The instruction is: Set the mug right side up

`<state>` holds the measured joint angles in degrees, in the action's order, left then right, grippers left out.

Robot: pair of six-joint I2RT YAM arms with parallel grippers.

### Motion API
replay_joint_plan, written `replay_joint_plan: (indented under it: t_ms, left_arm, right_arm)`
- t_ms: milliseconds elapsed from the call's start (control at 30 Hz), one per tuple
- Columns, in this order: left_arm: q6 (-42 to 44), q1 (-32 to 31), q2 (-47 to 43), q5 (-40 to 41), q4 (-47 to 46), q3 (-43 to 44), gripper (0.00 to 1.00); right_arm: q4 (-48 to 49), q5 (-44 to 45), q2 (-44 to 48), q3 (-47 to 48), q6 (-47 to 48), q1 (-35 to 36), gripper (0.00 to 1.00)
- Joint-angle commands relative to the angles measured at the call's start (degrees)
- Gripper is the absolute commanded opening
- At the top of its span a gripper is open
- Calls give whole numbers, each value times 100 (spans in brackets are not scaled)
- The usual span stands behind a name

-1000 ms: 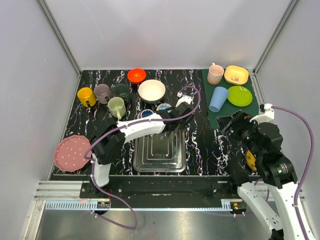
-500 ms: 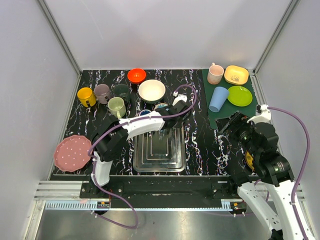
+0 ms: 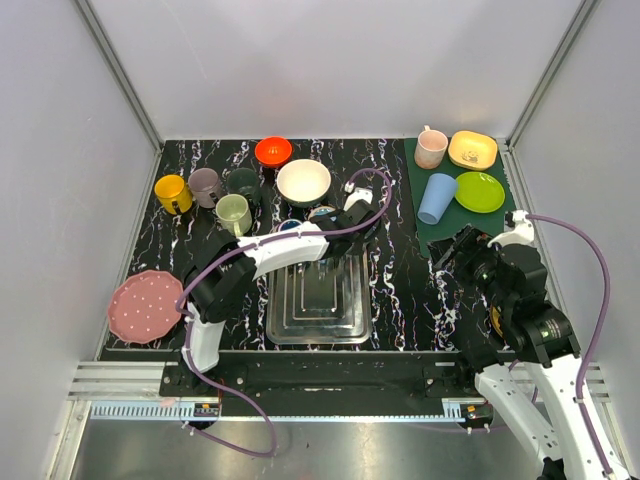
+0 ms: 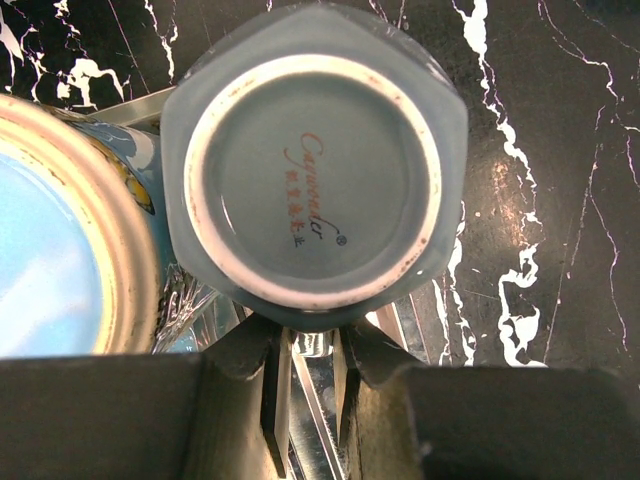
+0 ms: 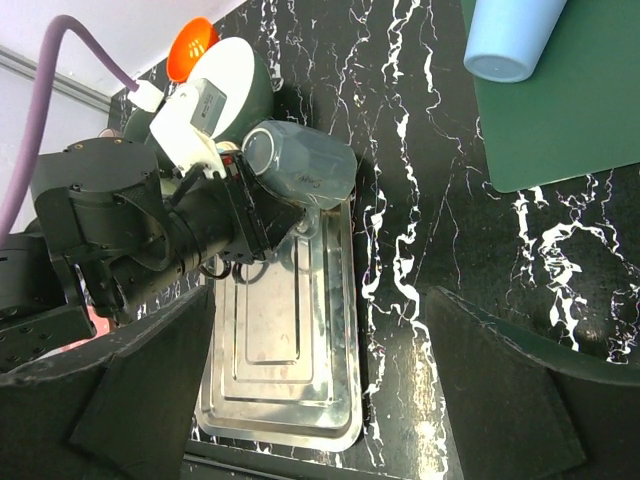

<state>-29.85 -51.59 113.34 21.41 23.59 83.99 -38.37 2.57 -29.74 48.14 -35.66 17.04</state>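
A grey-blue mug (image 4: 315, 165) lies on its side in the air, its stamped base facing the left wrist camera. My left gripper (image 4: 305, 345) is shut on the mug's lower side, where the handle seems to be. The right wrist view shows the mug (image 5: 300, 165) tilted over the far end of the metal tray (image 5: 290, 370). In the top view my left gripper (image 3: 345, 220) covers most of the mug. My right gripper (image 5: 330, 400) is open and empty, to the right of the tray, and also shows in the top view (image 3: 455, 255).
A blue-glazed cup (image 4: 60, 260) stands close to the left of the held mug. Yellow (image 3: 172, 192), mauve (image 3: 205, 185), dark green (image 3: 243, 183) and light green (image 3: 234, 213) mugs stand back left, with an orange bowl (image 3: 273, 151) and a white bowl (image 3: 303, 182). A green mat (image 3: 500, 215) holds dishes at the back right. A pink plate (image 3: 143, 305) lies at the left.
My left gripper has moved slightly toward the back left with the mug in it. My right arm has shifted a little to the left.
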Motion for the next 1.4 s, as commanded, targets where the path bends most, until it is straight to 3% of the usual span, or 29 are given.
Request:
replay_joint_plan:
  t_ms: [0, 200, 333, 1100, 1367]
  left_arm:
    - [-100, 158, -93, 267, 14, -31, 11]
    - [-144, 185, -128, 197, 40, -84, 43]
    - [-188, 185, -189, 144, 58, -137, 54]
    - [-39, -369, -752, 153, -22, -251, 61]
    - [110, -711, -1937, 487, 364, -550, 66]
  right_arm:
    - [233, 112, 11, -33, 33, 19, 91]
    - [207, 130, 29, -68, 50, 10, 91]
    - [207, 130, 12, -77, 50, 10, 91]
    - [242, 86, 38, -147, 24, 19, 91]
    - [286, -37, 12, -129, 33, 28, 91]
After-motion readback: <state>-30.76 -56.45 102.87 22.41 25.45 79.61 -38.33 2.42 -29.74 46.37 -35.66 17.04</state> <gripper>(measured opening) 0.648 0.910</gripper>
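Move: The gray mug, bottom up with its handle between the left fingers, has its middle about 6 cm ahead and 2 cm right of that hand, level with it. The flowered mug stands 9 cm left of the gray mug, and the white bowl about 13 cm left and 7 cm farther out than the gray mug. From the right hand, the gray mug is roughly 15 cm ahead, 18 cm left and 19 cm below. Left fingers open and let go of the handle, back off about 5 cm and rise 6 cm. ##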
